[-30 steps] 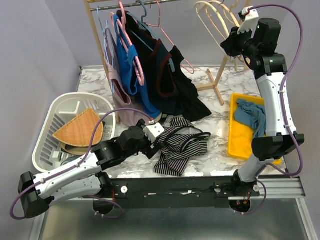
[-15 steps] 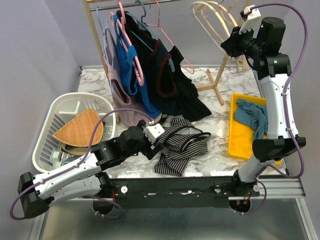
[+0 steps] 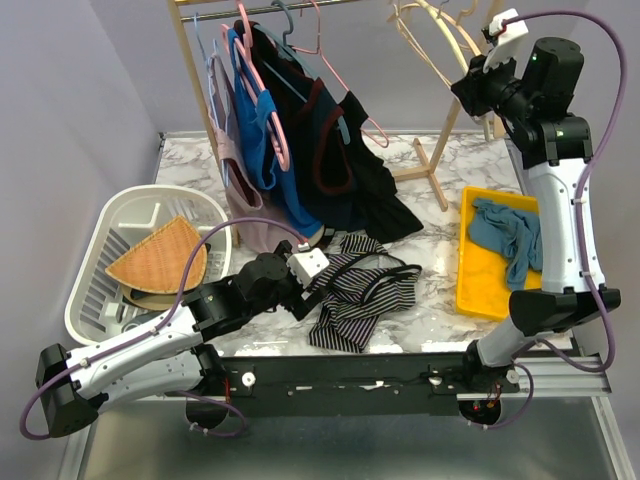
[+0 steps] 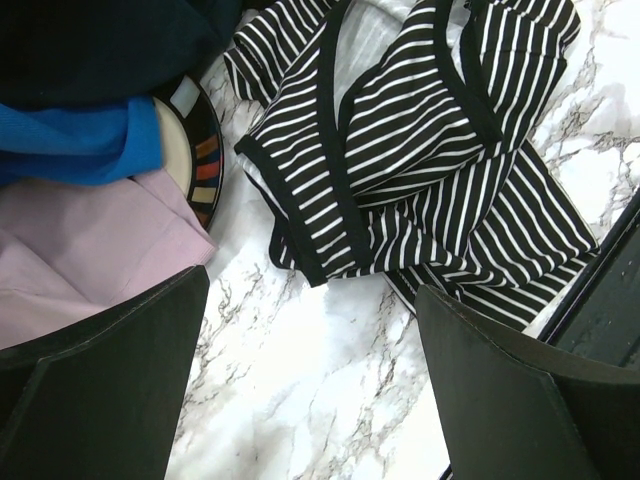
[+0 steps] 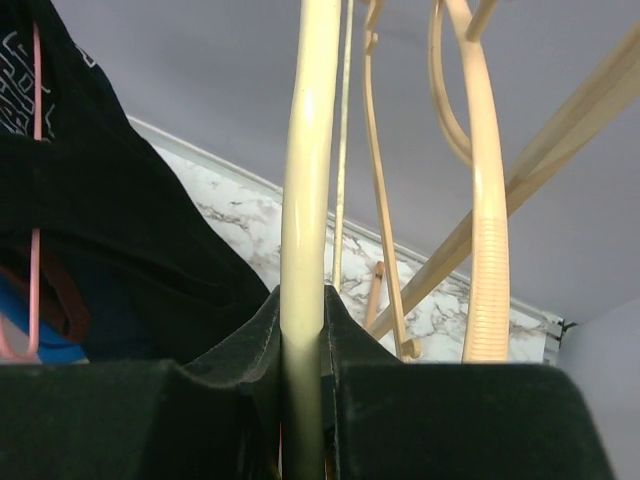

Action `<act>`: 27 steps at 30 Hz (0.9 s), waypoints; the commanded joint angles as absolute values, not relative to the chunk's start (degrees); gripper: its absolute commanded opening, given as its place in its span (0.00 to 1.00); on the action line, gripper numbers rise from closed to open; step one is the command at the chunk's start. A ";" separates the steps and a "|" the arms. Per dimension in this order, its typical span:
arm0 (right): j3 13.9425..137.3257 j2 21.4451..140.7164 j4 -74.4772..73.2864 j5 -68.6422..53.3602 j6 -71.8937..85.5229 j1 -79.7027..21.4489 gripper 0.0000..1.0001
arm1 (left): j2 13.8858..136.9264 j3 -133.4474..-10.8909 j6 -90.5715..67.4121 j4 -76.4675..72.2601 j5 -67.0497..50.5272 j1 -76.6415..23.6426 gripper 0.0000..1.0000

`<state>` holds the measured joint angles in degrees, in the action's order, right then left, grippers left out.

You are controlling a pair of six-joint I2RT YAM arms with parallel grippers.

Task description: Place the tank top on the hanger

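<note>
The striped black-and-white tank top [image 3: 362,292] lies crumpled on the marble table near the front edge; it fills the upper part of the left wrist view [image 4: 420,150]. My left gripper [image 3: 308,290] hovers just left of it, open, with bare marble between its fingers [image 4: 312,285]. High at the back right, my right gripper [image 3: 472,85] is shut on the thin arm of the cream wooden hanger [image 3: 440,35]. In the right wrist view that cream bar [image 5: 305,150] runs upright through the closed jaws [image 5: 303,300].
A wooden clothes rack [image 3: 190,100] at the back carries pink hangers plus blue and black garments [image 3: 330,150]. Other cream hangers [image 5: 485,200] hang beside the held one. A white basket [image 3: 100,290] stands left, and a yellow tray [image 3: 478,290] with teal cloth [image 3: 505,235] right.
My right arm has risen and swung slightly right, carrying the cream hanger higher in view. The left arm and the tank top have not moved.
</note>
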<state>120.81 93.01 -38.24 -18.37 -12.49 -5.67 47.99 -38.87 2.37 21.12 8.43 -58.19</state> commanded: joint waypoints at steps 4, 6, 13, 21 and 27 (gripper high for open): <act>118.13 85.70 -33.40 -19.51 -13.19 -5.98 0.00 | 47.02 -38.50 2.81 20.66 7.91 -57.92 0.99; 114.10 82.10 -33.22 -20.56 -13.09 -5.98 0.01 | 46.67 -38.41 2.81 20.65 8.17 -57.92 0.99; 95.56 66.81 -35.76 -26.62 -18.79 -5.98 0.00 | 45.53 -38.06 2.99 19.69 7.03 -57.31 0.99; 75.16 48.88 -47.63 -30.50 -35.84 -5.89 0.00 | 41.76 -35.52 5.18 16.97 5.81 -56.51 0.99; 61.80 35.26 -54.93 -28.56 -43.05 -5.71 0.00 | 34.02 -30.51 8.08 10.11 1.15 -56.51 0.99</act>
<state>69.14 43.03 -49.15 -28.53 -34.41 -5.78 38.44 -33.54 5.04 16.69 6.31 -56.73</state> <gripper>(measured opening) 0.204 0.987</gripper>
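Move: The striped tank top lies on the table about 18 cm back from the right hand, which already grips the wooden hanger, some 16 cm to its left and 46 cm below. The yellow tray is roughly 8 cm back and 17 cm right, 44 cm down; the hanging black clothes are about 3 cm back, 18 cm left and 22 cm lower. From the left hand the tank top is some 8 cm ahead, 12 cm right and 16 cm down. The wooden hanger, still pinched in the right fingers, is lifted another 2 cm or so, then drawn back from the rack with growing speed and lowered towards the tank top: about 23 cm back and 13 cm down overall. Meanwhile the wrist swings counter-clockwise and rolls its left side down, roughly 15 degrees each. The open left hand barely begins to rise. ##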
